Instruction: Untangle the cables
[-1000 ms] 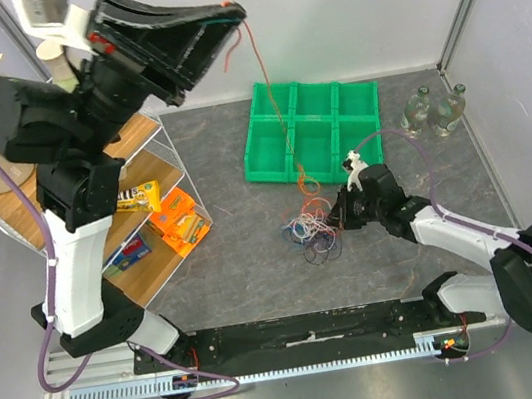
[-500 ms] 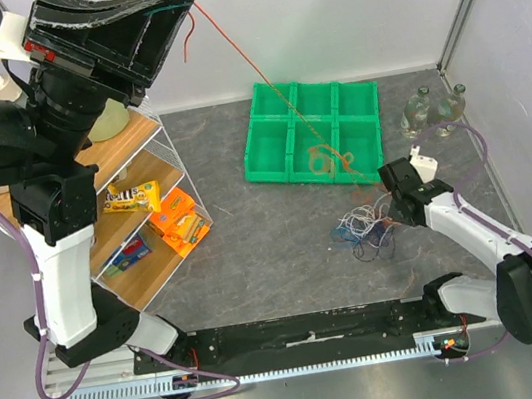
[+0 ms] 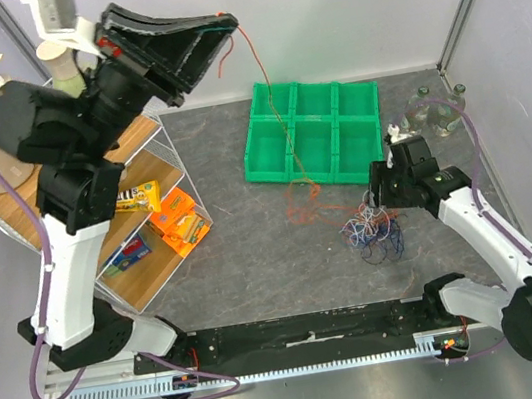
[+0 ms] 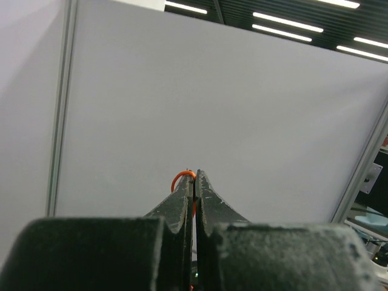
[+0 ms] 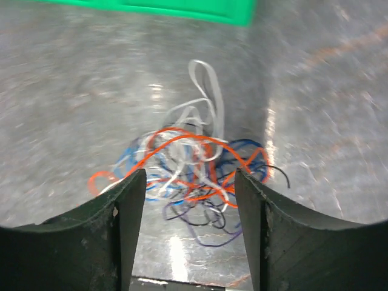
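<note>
My left gripper [image 3: 234,25] is raised high at the back left, shut on one orange-red cable [image 3: 297,203]. That cable hangs slack across the green tray and ends in loose curls on the table. In the left wrist view a small orange loop [image 4: 180,177] sticks out beside the shut tips of the left gripper [image 4: 194,177]. The other cables [image 3: 372,228], white, blue, orange-red and black, lie in a tangle on the table. My right gripper [image 3: 380,204] hovers just above and behind that tangle [image 5: 188,163]. The right gripper [image 5: 190,176] is open, with nothing between its fingers.
A green compartment tray [image 3: 352,100] sits at the back centre, its edge [image 5: 182,9] just beyond the tangle. A wire shelf [image 3: 158,191] with snack packs stands at the left. Glass bottles [image 3: 434,112] stand at the back right corner.
The right gripper has opened and let go of the tangle, then backed up a little. The left arm swung right, so the taut orange-red cable now hangs slack.
</note>
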Robot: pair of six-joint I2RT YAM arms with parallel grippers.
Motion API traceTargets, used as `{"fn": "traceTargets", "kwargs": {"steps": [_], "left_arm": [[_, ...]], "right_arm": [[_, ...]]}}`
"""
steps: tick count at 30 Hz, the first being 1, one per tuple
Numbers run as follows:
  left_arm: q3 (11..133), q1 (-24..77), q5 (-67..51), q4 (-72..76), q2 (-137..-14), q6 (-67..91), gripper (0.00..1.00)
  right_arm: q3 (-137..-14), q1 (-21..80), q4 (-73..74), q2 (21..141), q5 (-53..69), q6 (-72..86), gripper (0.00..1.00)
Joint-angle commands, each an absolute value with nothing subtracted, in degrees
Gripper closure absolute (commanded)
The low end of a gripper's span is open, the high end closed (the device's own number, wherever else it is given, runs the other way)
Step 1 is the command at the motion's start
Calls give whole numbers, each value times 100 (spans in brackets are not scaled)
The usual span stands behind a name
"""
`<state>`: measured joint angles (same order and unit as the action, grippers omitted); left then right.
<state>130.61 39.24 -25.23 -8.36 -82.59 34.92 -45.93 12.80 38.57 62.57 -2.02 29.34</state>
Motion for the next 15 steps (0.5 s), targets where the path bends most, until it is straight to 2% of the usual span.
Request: {"fn": "traceTargets", "kwargs": {"steps": [1, 7, 10, 13, 15], "left_arm": [[12920, 3902, -2821, -782, -8306, 3648, 98], [12911, 3902, -2971, -1019, -8385, 3604, 98], [12824, 3902, -2962, -1107, -8376, 3551, 98], [12762, 3902, -2953, -1186, -8350, 3533, 98], [12762, 3902, -2962, -1213, -8367, 3533, 98]], "right_arm": [[-5158, 1572, 3560, 6021, 1457, 1987, 32], [-5238, 2206, 2532, 5310, 2136, 1925, 32], [-5352, 2215, 2557, 5107, 2109, 1846, 32], [-5589, 2206, 2934, 5106, 1313, 1942, 31], [-5826, 2206, 3128, 5325, 1483, 1890, 31]]}}
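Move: The lower end of the hanging orange cable, just above the table, lies about 14 cm to my right hand's left, 3 cm farther out and 4 cm below. The white and blue tangle I have let go of is some 8 cm beneath that hand, 3 cm nearer me and 2 cm left; the green box's middle is 16 cm ahead, 11 cm left. From my left hand, pinching the cable's top end, that lower end is 67 cm down, 10 cm ahead, 9 cm right. I lift my open right hand away from the tangle, sweeping left as it climbs towards the hanging stretch of the orange cable: about 13 cm up and 10 cm left, with the leftward travel ending before the climb does. The wrist swings some 30 degrees counter-clockwise and the fingertips tip up. My shut left hand keeps its pinch on the cable and eases down about 4 cm, slightly forward and right. ##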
